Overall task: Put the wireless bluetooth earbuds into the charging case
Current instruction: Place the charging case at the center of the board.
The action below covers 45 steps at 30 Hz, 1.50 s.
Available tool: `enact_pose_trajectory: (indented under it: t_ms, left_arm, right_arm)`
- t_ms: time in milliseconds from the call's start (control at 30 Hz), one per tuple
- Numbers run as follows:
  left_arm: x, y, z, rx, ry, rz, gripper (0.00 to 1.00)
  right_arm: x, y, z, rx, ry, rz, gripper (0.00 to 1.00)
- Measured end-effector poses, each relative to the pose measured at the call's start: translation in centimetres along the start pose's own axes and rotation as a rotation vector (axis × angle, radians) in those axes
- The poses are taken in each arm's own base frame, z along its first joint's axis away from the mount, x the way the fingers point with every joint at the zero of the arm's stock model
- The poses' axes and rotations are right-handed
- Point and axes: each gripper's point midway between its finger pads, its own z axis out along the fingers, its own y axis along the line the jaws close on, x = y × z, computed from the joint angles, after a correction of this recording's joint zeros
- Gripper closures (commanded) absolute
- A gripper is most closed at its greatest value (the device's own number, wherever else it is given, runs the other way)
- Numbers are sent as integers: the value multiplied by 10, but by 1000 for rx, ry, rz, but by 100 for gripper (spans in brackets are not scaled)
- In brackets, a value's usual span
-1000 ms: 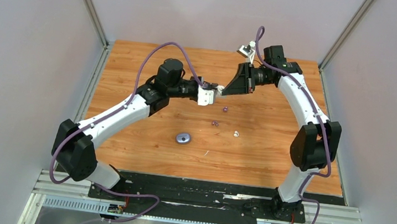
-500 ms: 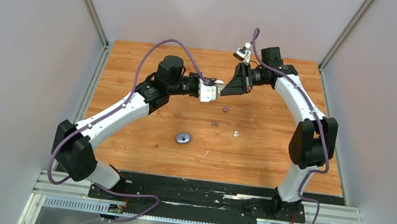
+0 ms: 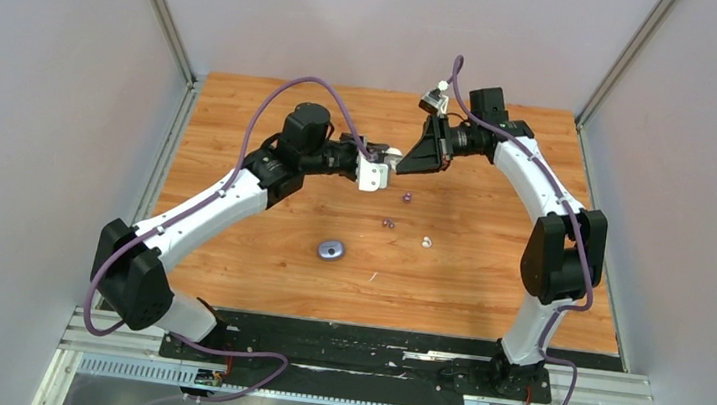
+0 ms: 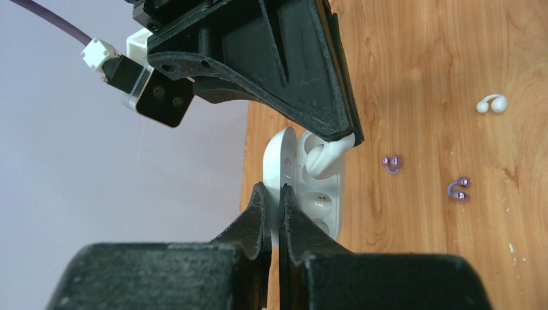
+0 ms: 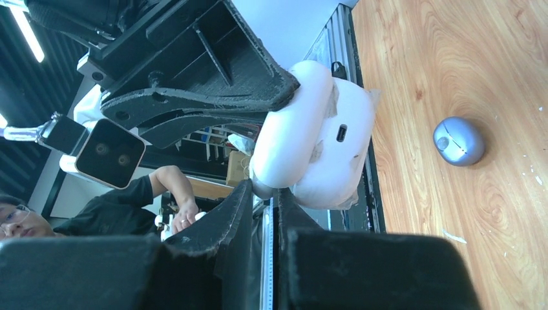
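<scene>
The open white charging case (image 4: pixel 309 187) hangs in the air, with my left gripper (image 4: pixel 273 191) shut on the edge of its lid. My right gripper (image 5: pixel 263 188) is shut on a white earbud (image 4: pixel 325 157) and presses it into the case's upper socket. In the top view the two grippers meet tip to tip over the far middle of the table, the left gripper (image 3: pixel 380 159) beside the right gripper (image 3: pixel 401 167). A second white earbud (image 3: pixel 427 241) and two purple earbuds (image 3: pixel 406 198) (image 3: pixel 388 222) lie loose on the wood.
A shut purple-grey pebble-shaped case (image 3: pixel 331 250) lies on the wooden table (image 3: pixel 241 130) in front of the arms. Grey walls stand to the left, right and back. A black rail runs along the near edge.
The right wrist has tilted and edged a little left toward the case. The left gripper has risen slightly with the case. The loose earbuds have not moved.
</scene>
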Motion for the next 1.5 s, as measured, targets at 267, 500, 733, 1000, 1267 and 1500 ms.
enact_pose_trajectory:
  t_ms: [267,500,733,1000,1267,1500]
  left_arm:
    - [7,-10,-1,44,19,47,100]
    - [13,-18,-3,71,48,30,100]
    - [20,-22,-4,76,83,-1,100]
    - [19,-26,0,83,94,-50,100]
    - [30,-44,0,123,146,-145,100]
    - [86,-104,13,300,323,-351,100]
  right_arm:
    - [-2,-14,0,54,-18,71,100]
    - [-2,-26,6,93,-17,118,100]
    - [-2,-31,9,127,-15,129,100]
    - [3,-17,1,135,-29,-9,100]
    - [22,23,-24,94,-77,-127,100]
    - [40,5,-40,113,-116,-65,100]
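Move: My left hand already grips the open charging case. The bare mid-board spot for it lies almost straight below, some 29 cm down, with the near purple earbud about 2 cm ahead and 3 cm right of my hand, the far one 9 ahead and 7 right, and the grey oval case 7 back and 9 left. My right hand holds a white earbud at the wells; the charging case is about 3 cm to its left, 2 cm ahead and 1 cm higher. Both my hands first ease down about 3 cm together, the white earbud staying pinched beside the wells. Then my right hand draws off to the right and back, about 6 cm sideways, arching up and dipping again, earbud still in its fingers. My left hand keeps its grip and drops faster towards the board, about 13 cm in all, tipping its fingers down some 30 degrees. ##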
